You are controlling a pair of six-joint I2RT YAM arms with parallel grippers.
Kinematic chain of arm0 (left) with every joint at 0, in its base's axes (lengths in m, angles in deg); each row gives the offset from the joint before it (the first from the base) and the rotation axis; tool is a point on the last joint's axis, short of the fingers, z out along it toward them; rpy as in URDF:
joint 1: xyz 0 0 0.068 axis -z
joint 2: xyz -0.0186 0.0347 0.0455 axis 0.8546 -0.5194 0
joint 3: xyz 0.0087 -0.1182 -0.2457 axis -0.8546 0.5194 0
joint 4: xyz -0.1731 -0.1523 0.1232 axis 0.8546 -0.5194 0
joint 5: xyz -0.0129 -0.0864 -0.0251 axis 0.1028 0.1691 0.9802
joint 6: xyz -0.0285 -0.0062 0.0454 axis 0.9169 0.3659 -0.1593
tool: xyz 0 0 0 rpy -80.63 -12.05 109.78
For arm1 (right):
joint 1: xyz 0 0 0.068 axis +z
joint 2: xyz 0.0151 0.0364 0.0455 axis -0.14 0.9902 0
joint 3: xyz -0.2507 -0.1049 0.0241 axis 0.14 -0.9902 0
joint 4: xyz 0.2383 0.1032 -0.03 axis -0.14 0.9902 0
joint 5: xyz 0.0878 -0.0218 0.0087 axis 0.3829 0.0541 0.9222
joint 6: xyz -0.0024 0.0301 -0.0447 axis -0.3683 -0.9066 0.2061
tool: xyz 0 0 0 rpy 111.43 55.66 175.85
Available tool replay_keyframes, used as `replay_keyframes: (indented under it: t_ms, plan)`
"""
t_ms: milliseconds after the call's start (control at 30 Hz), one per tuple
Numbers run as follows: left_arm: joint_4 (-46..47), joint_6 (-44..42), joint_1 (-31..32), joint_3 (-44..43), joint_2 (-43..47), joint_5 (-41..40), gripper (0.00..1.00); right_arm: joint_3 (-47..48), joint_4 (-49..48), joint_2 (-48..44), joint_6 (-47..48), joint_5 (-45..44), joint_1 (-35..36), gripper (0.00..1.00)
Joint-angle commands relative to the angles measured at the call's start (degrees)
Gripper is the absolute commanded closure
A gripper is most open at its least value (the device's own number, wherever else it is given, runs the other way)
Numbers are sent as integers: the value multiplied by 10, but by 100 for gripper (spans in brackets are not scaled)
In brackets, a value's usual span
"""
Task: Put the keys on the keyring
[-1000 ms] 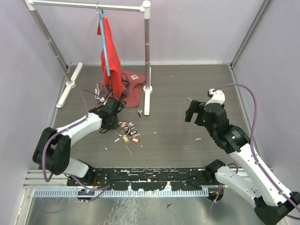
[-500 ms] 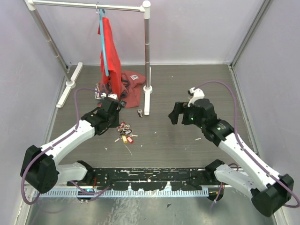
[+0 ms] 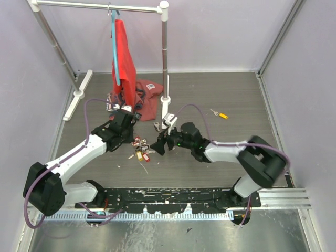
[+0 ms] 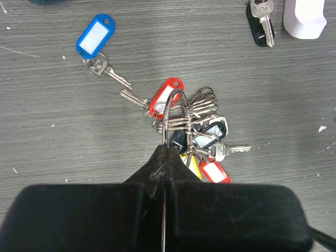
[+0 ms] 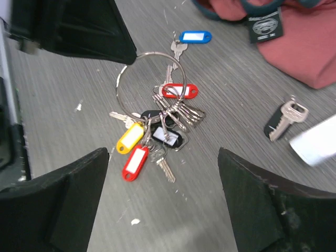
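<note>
The keyring (image 4: 166, 113) is a thin silver wire loop, and my left gripper (image 4: 167, 147) is shut on its near edge. A bunch of keys (image 4: 202, 131) with red, yellow and black tags hangs on the ring and rests on the floor. In the right wrist view the keyring (image 5: 152, 53) stands tilted up over the keys (image 5: 157, 131). My right gripper (image 5: 163, 157) hovers open just above that bunch, holding nothing. A blue-tagged key (image 4: 94, 42) lies loose beyond it. From above, the left gripper (image 3: 134, 137) and right gripper (image 3: 157, 147) flank the keys (image 3: 142, 149).
A black-headed key (image 4: 261, 23) lies by the white rack foot (image 4: 304, 18). A yellow-headed key (image 3: 220, 114) lies apart at the right. A red garment (image 3: 123, 58) hangs on the rack, with more red cloth (image 3: 147, 94) heaped behind the keys.
My right arm has swung from the right side across to the left and down over the keys. The left arm rose early on, then stayed still, shut on the ring.
</note>
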Motion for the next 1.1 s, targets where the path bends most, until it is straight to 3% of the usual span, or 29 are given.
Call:
replay_keyframes:
  t_ms: [0,133,333,467,567,633,733,867,1067]
  plan:
    - [16,-7,4,9,-5,-7,100,55,-236,120,60,77,6,14]
    - [16,-7,6,10,-5,-6,100,108,-281,208,70,75,10,21]
    - [15,-7,8,9,-8,-6,100,191,-214,284,81,96,12,26]
    - [-11,24,7,3,-9,-38,99,191,-116,249,98,4,12,25]
    - [-36,62,4,1,-20,-48,91,200,3,211,87,-55,12,26]
    - [-42,90,1,8,-21,-47,89,239,115,209,51,-54,12,29]
    - [-53,126,-3,20,-15,-43,89,313,259,234,-12,-16,15,42]
    - [-68,162,-6,46,28,-48,87,337,292,245,-78,-13,36,44]
    - [-106,183,-6,69,135,-75,75,438,383,302,-100,-33,56,45]
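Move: The left hand still pinches the top of the upright keyring; the bunch of keys at its lower end rests on the table about 3 cm ahead, 4 cm to the right and 8 cm below that hand. From the right hand, the bunch lies roughly 4 cm ahead, 10 cm left and 11 cm below. The loose blue-tag key is some 13 cm ahead and 5 cm left of the left hand; the black-tag key is about 16 cm ahead and 2 cm left of the right. Leftward and down, the right hand comes in about 9 cm over the keyring, first forward, then partly back, its fingers tipping some 20 degrees further down and narrowing to about half open without closing on anything. The left holds the ring at first, then parts its fingers a little, lets go of the ring and draws off back, left and slightly down, turning counter-clockwise. ##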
